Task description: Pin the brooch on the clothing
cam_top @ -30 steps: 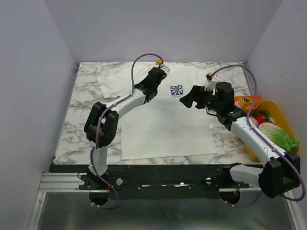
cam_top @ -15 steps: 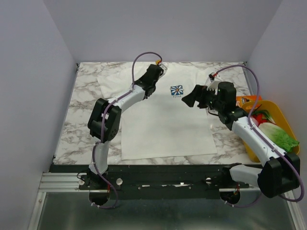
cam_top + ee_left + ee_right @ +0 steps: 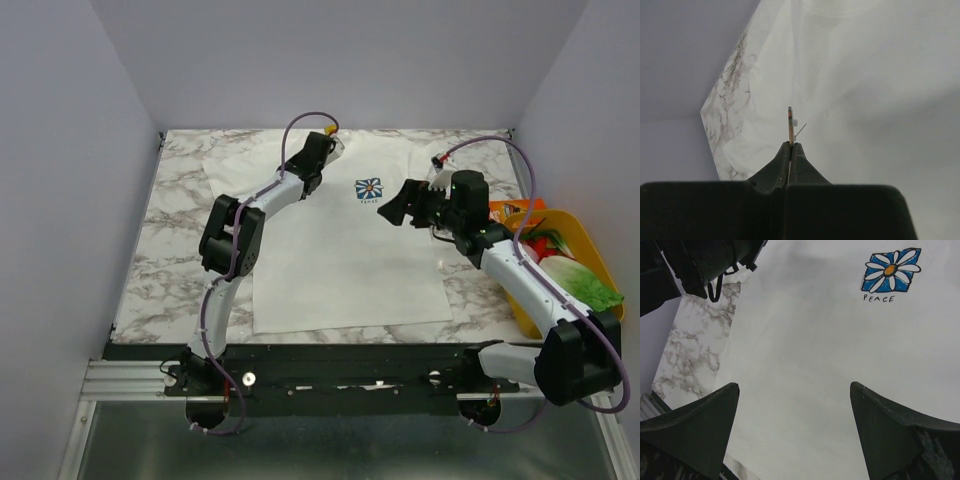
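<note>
The clothing (image 3: 340, 260) is a white T-shirt lying flat on the marble table, with a blue-and-white flower print (image 3: 368, 189) on its chest. In the left wrist view my left gripper (image 3: 790, 145) is shut on the brooch (image 3: 790, 122). The brooch shows edge-on above the fingertips, with its thin pin wire sticking out to the right. It hangs over the shirt (image 3: 865, 90) near the left shoulder. From above, the left gripper (image 3: 308, 180) sits by the collar. My right gripper (image 3: 395, 207) is open and empty over the chest, beside the print (image 3: 890, 271); its fingers (image 3: 715, 415) stand wide apart.
A yellow basket (image 3: 590, 235) holding vegetables stands at the right edge, with an orange packet (image 3: 508, 211) next to it. Grey walls close in the table on three sides. The left arm's dark body (image 3: 705, 260) shows at the top left of the right wrist view.
The left arm has swung its elbow up and to the right, and its gripper has come lower and shifted slightly to the left with the brooch held. The right gripper has barely moved.
</note>
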### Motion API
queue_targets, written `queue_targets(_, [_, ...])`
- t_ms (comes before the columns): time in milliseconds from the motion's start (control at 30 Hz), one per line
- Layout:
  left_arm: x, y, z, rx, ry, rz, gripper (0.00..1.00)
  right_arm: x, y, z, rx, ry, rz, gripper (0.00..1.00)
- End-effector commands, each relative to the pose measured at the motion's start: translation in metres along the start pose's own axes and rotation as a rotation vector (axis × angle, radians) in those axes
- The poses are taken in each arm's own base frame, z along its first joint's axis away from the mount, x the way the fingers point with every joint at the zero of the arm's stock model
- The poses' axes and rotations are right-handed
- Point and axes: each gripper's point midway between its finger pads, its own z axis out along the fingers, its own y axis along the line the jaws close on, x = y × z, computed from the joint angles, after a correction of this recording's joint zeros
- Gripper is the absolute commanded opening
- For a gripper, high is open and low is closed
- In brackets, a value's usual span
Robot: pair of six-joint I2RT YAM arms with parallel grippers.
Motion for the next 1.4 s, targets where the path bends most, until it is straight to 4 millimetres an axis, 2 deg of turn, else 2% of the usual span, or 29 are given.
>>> queue_targets(0, [-0.008, 0.008, 0.015, 0.002, -0.01, 0.007, 0.0, 0.006, -0.003, 0.0, -0.002, 0.036, 0.006, 1.0])
queue_targets(67, [0.004, -0.002, 0.024, 0.024, 0.046, 0.024, 0.0, 0.006, -0.004, 0.0, 0.0, 0.036, 0.007, 1.0])
queue_targets(267, [0.009, -0.003, 0.035, -0.013, 0.064, 0.044, 0.0, 0.008, -0.008, 0.0, 0.008, 0.041, 0.011, 1.0])
queue_targets(700, [0.046, -0.024, 0.046, -0.023, 0.176, 0.075, 0.0, 0.016, -0.014, 0.004, 0.013, 0.068, 0.024, 1.0])
queue_targets(1000, [0.056, -0.026, 0.048, -0.072, 0.207, 0.07, 0.0, 0.022, -0.018, 0.007, 0.017, 0.09, 0.046, 1.0])
queue_targets(1367, [0.046, -0.046, 0.047, -0.133, 0.178, 0.138, 0.0, 0.022, -0.018, 0.008, 0.016, 0.095, 0.049, 1.0])
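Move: Below the left hand, which already holds the brooch edge-on with its needle open, the shirt spot for pinning lies about 9 cm down, some 3 cm ahead and 3 cm to the left. From that hand, the flower print is about level and 17 cm to the right, the yellow tag 18 cm ahead and 8 cm right, and the left sleeve 1 cm ahead and 16 cm left. The pinning spot lies roughly 25 cm ahead, 23 cm left and 19 cm below the right hand. Lowering the brooch some 6.5 cm towards the shirt, the left hand first reaches about 2 cm forward, then eases back a little and drifts some 2.5 cm left as it sinks. The wrist rolls its left side up by about 10 degrees and turns slightly counter-clockwise, its fingers staying shut on the brooch. The open, empty right hand sinks about 2.5 cm over the shirt. ##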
